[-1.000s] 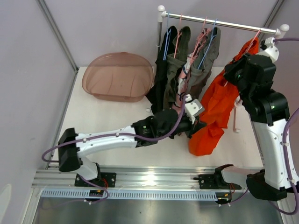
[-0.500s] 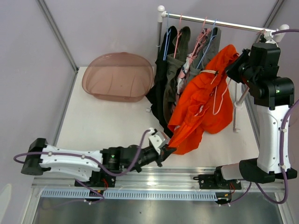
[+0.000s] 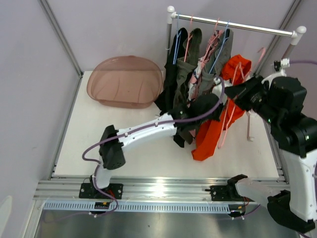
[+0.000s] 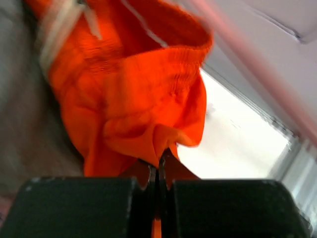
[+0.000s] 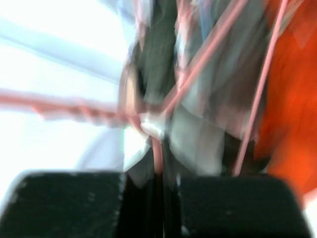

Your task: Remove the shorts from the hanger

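Note:
The bright orange shorts (image 3: pixel 210 136) hang from my left gripper, free of a pink hanger (image 3: pixel 225 124) that is off the rail (image 3: pixel 233 22), right of the middle. My right gripper (image 3: pixel 237 95) is shut on the hanger's thin pink bar (image 5: pixel 158 153). My left gripper (image 3: pixel 214 113) reaches in from the left and is shut on a fold of the orange shorts (image 4: pixel 143 99). Black shorts (image 3: pixel 173 79), olive shorts (image 3: pixel 193 54), pink patterned shorts (image 3: pixel 204 67) and another olive pair (image 3: pixel 224 52) hang on hangers from the rail behind.
A translucent brownish-pink basin (image 3: pixel 126 79) lies open side up at the back left of the white table (image 3: pixel 99 129). The rail's right post (image 3: pixel 292 44) stands just behind my right arm. Grey walls close in the left and back.
My left gripper has swung from the table's front edge back toward the rail and right, still pinching orange cloth. My right gripper has moved left with the hanger.

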You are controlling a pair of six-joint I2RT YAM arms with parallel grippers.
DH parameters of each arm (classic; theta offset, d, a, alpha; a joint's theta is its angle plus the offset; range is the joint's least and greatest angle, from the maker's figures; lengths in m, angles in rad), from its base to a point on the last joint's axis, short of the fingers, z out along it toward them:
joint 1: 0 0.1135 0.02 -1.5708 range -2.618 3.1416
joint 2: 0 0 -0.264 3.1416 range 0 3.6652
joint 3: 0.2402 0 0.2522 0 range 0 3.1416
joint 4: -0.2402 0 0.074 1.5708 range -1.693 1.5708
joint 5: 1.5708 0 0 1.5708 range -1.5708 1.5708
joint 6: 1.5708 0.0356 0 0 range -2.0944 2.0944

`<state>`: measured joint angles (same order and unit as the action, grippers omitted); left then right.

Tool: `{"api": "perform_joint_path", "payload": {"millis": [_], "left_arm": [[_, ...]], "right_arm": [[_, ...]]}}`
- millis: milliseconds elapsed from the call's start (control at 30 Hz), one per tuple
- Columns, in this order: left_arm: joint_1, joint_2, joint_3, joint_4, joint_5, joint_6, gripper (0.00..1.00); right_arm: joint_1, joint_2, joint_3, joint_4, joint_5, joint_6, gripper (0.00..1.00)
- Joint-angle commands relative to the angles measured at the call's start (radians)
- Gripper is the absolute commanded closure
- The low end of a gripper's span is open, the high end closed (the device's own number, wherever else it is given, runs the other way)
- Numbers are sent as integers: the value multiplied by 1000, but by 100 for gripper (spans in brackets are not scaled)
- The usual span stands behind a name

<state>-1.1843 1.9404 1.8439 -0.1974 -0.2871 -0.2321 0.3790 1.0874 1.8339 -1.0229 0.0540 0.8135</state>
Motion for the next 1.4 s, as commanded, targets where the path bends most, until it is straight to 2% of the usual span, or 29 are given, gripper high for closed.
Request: {"api": "perform_joint_path", "payload": {"millis": [0, 67, 100, 133, 167, 200, 233, 300, 333, 367, 433, 500, 533, 600, 633, 733, 767, 900, 1033, 1133, 1267, 1367], "left_arm": [[81, 107, 317, -232, 45, -24, 100], [80, 66, 278, -228, 45, -47, 100], [74, 25, 88, -190, 78, -64, 100], [66, -30, -1, -134, 89, -93, 100], [43, -149, -187, -6, 97, -105, 100], [29, -206, -342, 36, 86, -127, 100], [11, -256, -398, 59, 75, -137, 100], [-49, -384, -555, 35, 39, -150, 100], [-73, -434, -598, 9, 19, -150, 100], [-128, -484, -615, -11, -4, -145, 100], [-168, -651, -634, -104, -71, -128, 100], [-173, -792, -612, -190, -98, -125, 100], [-167, -829, -554, -276, -160, -115, 100], [-105, -894, -475, -388, -198, -60, 100], [-60, -905, -421, -416, -193, -37, 100], [205, -903, -319, -453, -134, 59, 100], [259, -893, -274, -456, -112, 92, 100], [457, -808, -135, -464, 8, 117, 100], [644, -689, 39, -470, 72, 111, 100], [754, -597, 194, -496, 130, 105, 100], [867, -396, 394, -499, 226, 74, 100], [926, -266, 656, -478, 328, 45, 100]], "right_arm": [[55, -37, 17, -35, -83, 67, 100], [55, 17, 164, -135, 39, 2, 100], [54, 41, 221, -158, 71, -28, 100], [51, 69, 328, -196, 123, -54, 100], [49, 128, 378, -212, 142, -98, 100], [40, 159, 421, -223, 153, -120, 100], [31, 190, 482, -235, 158, -141, 100], [-44, 267, 505, -240, 133, -183, 100], [-81, 281, 495, -211, 69, -198, 100], [-118, 293, 445, -189, 38, -209, 100], [-219, 305, 377, -108, -56, -235, 100], [-265, 330, 311, -54, -101, -266, 100], [-293, 347, 309, -49, -108, -280, 100], [-311, 397, 335, -39, -111, -313, 100], [-325, 413, 346, -31, -109, -324, 100], [-350, 477, 425, -26, -112, -364, 100], [-359, 494, 453, -31, -115, -370, 100], [-402, 552, 550, -45, -155, -381, 100], [-422, 572, 544, -39, -171, -392, 100], [-439, 578, 519, -29, -181, -401, 100], [-462, 583, 455, 26, -195, -419, 100], [-477, 595, 415, 72, -203, -425, 100]]}}
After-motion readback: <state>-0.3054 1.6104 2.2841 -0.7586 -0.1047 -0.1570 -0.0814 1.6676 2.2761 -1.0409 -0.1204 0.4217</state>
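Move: Far to the left of the left hand, which already grips the orange shorts, the pink tub stands about 45 cm to its left, 30 cm farther out and some 22 cm lower. Between them hang the black garment, roughly 17 cm left and 16 cm ahead, and the grey shorts, about 17 cm ahead and 2 cm left. For the right hand, holding the pink hanger, the rail spot is roughly 22 cm ahead, 11 cm right and a little higher. Keeping its pinch on the orange shorts, the left hand nudges forward, jerks back about 20 cm, left and down, then sweeps left and up before reaching forward towards the tub, some 40 cm left overall, turning about 40 degrees counter-clockwise. The right hand keeps the hanger, tugs it up about 7 cm, then carries it forward and right to the rail. ##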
